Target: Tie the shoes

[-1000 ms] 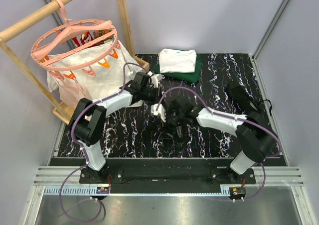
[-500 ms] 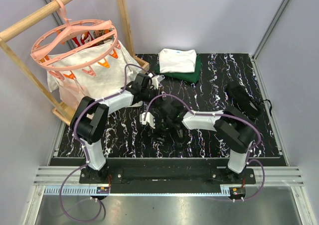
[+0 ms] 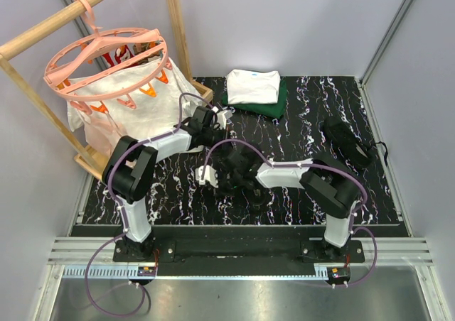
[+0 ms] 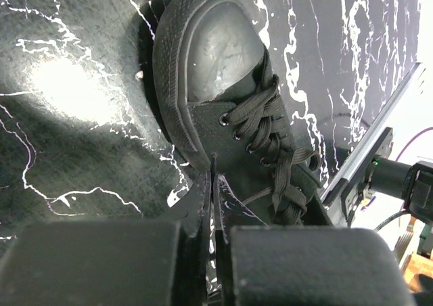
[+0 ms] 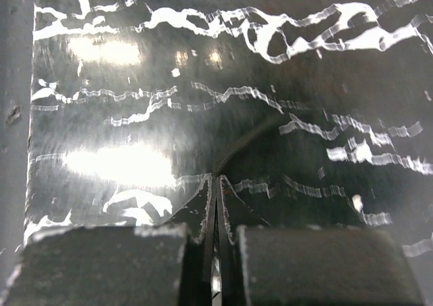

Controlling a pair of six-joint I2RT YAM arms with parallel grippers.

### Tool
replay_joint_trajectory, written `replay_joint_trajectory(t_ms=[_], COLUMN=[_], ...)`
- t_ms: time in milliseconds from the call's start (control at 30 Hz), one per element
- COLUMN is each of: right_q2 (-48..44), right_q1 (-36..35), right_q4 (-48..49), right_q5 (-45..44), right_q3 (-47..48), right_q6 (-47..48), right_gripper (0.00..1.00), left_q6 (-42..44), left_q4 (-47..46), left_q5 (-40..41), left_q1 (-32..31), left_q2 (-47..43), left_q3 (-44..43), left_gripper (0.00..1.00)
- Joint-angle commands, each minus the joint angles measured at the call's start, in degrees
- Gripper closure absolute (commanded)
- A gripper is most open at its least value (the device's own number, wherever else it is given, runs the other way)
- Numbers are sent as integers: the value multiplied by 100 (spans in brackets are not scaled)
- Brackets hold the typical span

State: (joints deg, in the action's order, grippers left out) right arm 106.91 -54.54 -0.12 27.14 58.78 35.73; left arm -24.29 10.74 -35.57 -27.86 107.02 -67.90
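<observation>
The black lace-up shoe (image 4: 216,62) lies on the black marbled table, toe cap away from the left wrist camera, its laces (image 4: 270,130) crossed over the tongue. My left gripper (image 4: 213,179) is shut, tips at the shoe's side. A thin lace strand runs behind its right finger, and I cannot tell whether it is pinched. In the top view the shoe (image 3: 242,163) is largely hidden under my right gripper (image 3: 220,179), with my left gripper (image 3: 222,145) just behind it. My right gripper (image 5: 218,176) is shut on a lace (image 5: 247,143) that curves up and right over the table.
Folded white and green clothes (image 3: 254,90) lie at the back. A pink round hanger with a white cloth (image 3: 106,69) hangs on a wooden rack (image 3: 178,30) at the left. Another dark object (image 3: 345,140) sits at the right. The table's near edge (image 5: 13,116) is away from the right gripper.
My right arm has moved a little further left over the table, its gripper shut on the lace. My left arm has hardly moved and stays shut.
</observation>
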Motion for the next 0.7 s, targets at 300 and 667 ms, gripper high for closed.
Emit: replay_joint_trajectory(t_ms=[300, 667], right_q2=[-3437, -5233], right_q1=[1883, 2730], right_q4=[-2568, -4276], right_q5=[-357, -1798], right_q3=[-121, -1228], right_q6=[-804, -637], right_gripper=[100, 100], left_q6=[1023, 2533], left_q4=[542, 1132], left_q5=[270, 972], left_q1=[280, 404], left_q2=[-1034, -1992], left_q3=[-215, 66], left_gripper=[100, 100])
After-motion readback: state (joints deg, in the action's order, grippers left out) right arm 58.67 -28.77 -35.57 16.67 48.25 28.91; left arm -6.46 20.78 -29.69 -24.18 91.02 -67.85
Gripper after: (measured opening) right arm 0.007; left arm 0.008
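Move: The right hand holds a lace end low beside the laced shoe, whose middle is about 11 cm to its right, 7 cm ahead and 2 cm up; the other shoe lies some 43 cm right and 18 cm ahead. From the left hand, which holds the other lace, the laced shoe is roughly 9 cm right, 7 cm back and 3 cm below; the folded cloths lie 22 cm ahead and 10 cm right. Laces held, the right hand arcs up and some 23 cm right over the shoe; the left rises leftward. ##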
